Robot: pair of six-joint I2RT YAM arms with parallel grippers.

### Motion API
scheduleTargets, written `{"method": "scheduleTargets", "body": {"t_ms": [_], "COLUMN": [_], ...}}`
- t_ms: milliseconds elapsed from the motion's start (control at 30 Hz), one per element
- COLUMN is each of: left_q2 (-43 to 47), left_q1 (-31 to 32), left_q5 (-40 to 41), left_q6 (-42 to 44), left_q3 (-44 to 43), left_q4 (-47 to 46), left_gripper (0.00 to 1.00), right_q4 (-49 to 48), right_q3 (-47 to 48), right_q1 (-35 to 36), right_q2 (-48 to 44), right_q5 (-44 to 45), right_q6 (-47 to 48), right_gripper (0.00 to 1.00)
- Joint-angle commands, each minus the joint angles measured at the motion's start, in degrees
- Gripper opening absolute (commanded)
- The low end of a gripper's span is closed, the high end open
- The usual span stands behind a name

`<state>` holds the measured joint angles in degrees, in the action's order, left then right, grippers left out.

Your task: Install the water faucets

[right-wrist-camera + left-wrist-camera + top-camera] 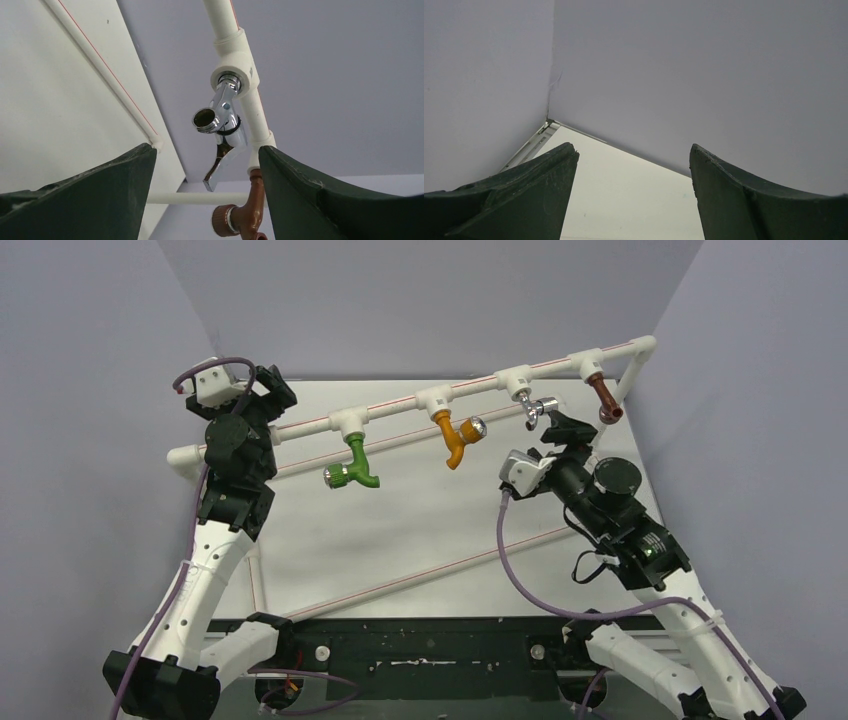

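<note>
Four water faucets hang from white tee fittings along a raised white pipe (400, 406): a green one (358, 464), an orange one (455, 439), a shiny chrome one (533, 408) and a brown one (603, 398). My right gripper (560, 430) is open just below and near the chrome faucet (222, 127), not touching it; its lever hangs above the gap between the fingers (110, 195). The brown faucet (242, 212) shows lower in that view. My left gripper (268, 388) is open and empty at the pipe's left end, pointing at the back wall; its fingertips (551, 175) frame bare table.
The pipe frame bends down at the far right corner (640, 352) and at the left (185, 455) end. Thinner red-striped white rods (420, 575) lie across the white table. Grey walls (420, 300) close in the back and sides.
</note>
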<state>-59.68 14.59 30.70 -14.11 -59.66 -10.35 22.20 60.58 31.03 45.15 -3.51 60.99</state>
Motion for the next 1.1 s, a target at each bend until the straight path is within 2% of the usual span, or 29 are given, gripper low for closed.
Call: {"method": "scheduleTargets", "body": {"t_ms": [0,167,333,700,1067], "left_q2": [-1.67,-1.76,-1.89,-2.27,-2.21], "left_q1": [2.10,2.35,2.37,2.37,2.37], "left_q5": [0.18,0.15,0.11,-0.14,-0.13], "left_q6": [-0.79,-0.75,-0.74,-0.74,-0.66], "left_q3": [5.88,5.97,5.89,5.92,5.89], "left_q4": [19.31,19.32,19.31,19.35,19.38], "left_gripper": [0.80,0.80,0.80,0.80,0.80], "right_q4": [-10.04,-18.09,-24.31,-28.65,-29.12], "right_q3": [-2.81,-5.35,-6.43,-6.96,-6.05], "right_q1": [0.52,0.51,0.58,-0.11,-1.53], "right_q2": [0.78,2.68,4.61,8.05,8.69], "right_q5": [5.68,6.84,8.61,9.99,8.81], "right_q6": [10.22,13.26,15.45,13.83,2.78], "right_gripper": [0.77,0.76,0.71,0.50,0.04]}}
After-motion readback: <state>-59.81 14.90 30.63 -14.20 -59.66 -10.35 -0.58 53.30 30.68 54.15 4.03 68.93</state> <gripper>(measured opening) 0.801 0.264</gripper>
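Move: The silver faucet already sits in its tee, about 7 cm ahead of the right hand, 1 cm to the left and at nearly the same height; the tee is some 4 cm beyond the faucet, 2 cm more to the left and 2 cm higher. From the right hand, the brown faucet stands about 9 cm ahead and 9 cm right, the orange one 4 cm ahead and 13 cm left. From the left hand, the silver faucet is roughly 41 cm right, 4 cm back and slightly lower. Forward by about 6 cm goes the right hand to the silver faucet, dipping a little, rising some 2.5 cm, then settling about 2 cm lower while the wrist tips its fingers up by 10 to 15 degrees. The open fingers close over the second half and pinch the faucet's body from both sides, behind its spout mouth. ##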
